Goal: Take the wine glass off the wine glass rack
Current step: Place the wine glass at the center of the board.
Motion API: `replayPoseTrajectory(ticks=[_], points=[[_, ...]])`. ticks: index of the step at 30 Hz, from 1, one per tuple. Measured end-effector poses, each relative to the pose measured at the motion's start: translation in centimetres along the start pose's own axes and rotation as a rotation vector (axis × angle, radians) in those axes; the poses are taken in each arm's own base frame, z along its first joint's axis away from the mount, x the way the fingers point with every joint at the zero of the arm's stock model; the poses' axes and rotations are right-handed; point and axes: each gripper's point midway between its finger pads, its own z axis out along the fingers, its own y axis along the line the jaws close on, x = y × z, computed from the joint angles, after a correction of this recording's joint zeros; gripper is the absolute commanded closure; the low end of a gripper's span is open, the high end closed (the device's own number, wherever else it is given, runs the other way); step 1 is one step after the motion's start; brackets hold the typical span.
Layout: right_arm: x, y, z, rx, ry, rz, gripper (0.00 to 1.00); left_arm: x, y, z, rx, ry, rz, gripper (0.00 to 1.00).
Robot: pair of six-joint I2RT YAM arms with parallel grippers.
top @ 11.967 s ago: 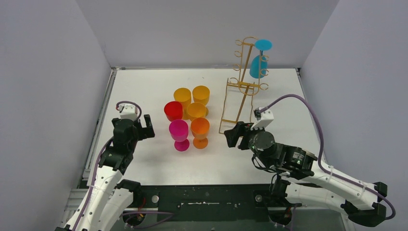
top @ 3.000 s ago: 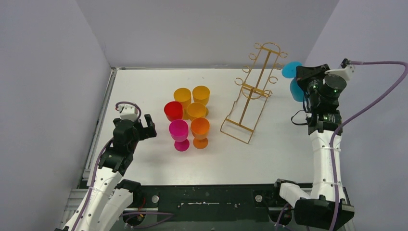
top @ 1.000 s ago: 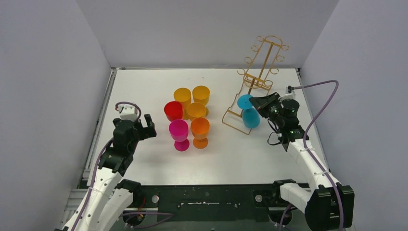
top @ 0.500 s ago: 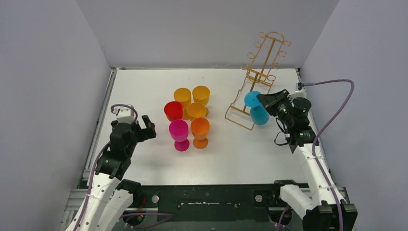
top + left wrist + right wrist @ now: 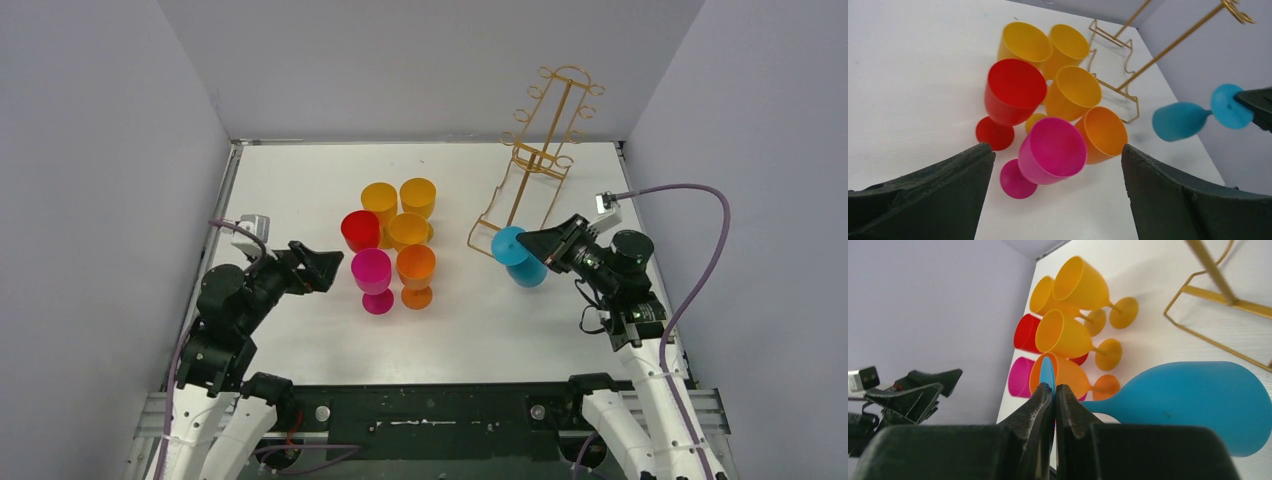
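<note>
The blue wine glass hangs upside down in the air, clear of the gold wine glass rack that stands at the back right. My right gripper is shut on the edge of the glass's round foot, and the bowl hangs down below it. The left wrist view shows the same glass at the right edge, beyond the rack's wires. My left gripper is open and holds nothing, just left of the pink glass.
A cluster of upright glasses fills the table's middle: three yellow, one red, one pink, one orange. The rack's rectangular wire base lies just behind the blue glass. Grey walls close in both sides.
My right arm has carried the blue glass away from the rack towards the near edge. My left arm has risen and swung its open gripper towards the pink glass.
</note>
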Motion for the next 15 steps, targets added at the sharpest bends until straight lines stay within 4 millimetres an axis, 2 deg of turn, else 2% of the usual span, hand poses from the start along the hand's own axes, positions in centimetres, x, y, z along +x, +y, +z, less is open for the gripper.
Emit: replayPoseTrajectory(ticks=[5,9,15], points=[[2.6,2.4,0.0,-0.096,0.099,-0.032,1.0,1.2,-3.9,0.4,0.229,0.067,-0.033,0.05],[3.4,4.8,-0.4,-0.196,0.122,-0.074,1.0,1.8,-7.6,0.3,0.448,0.132,-0.058,0.06],[3.9,6.6,-0.6,-0.279,0.142,-0.105,1.0,3.6,-10.0,0.2,0.591,0.24,-0.057,0.09]])
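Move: The blue glass hangs foot-up from the right fingers, its middle about 6 cm below them. From the open left hand it lies some 39 cm to the right, 5 cm ahead and 6 cm lower; that gripper is 39 cm left and 5 cm back of the right hand, about level. Below, the magenta glass stands 8 cm right and 7 cm ahead of the left hand, the orange one 18 cm right and 7 cm ahead, both roughly 16 cm down. The blue glass, still pinched by its foot, is carried about 5 cm left, 4 cm back and a little up towards the open left gripper, the right wrist turning some 15-20 degrees counter-clockwise. The left hand comes to meet it, sweeping about 10 cm right and drawing slightly back on the near side of the magenta glass; it swings clockwise and stays wide open, touching nothing yet. ##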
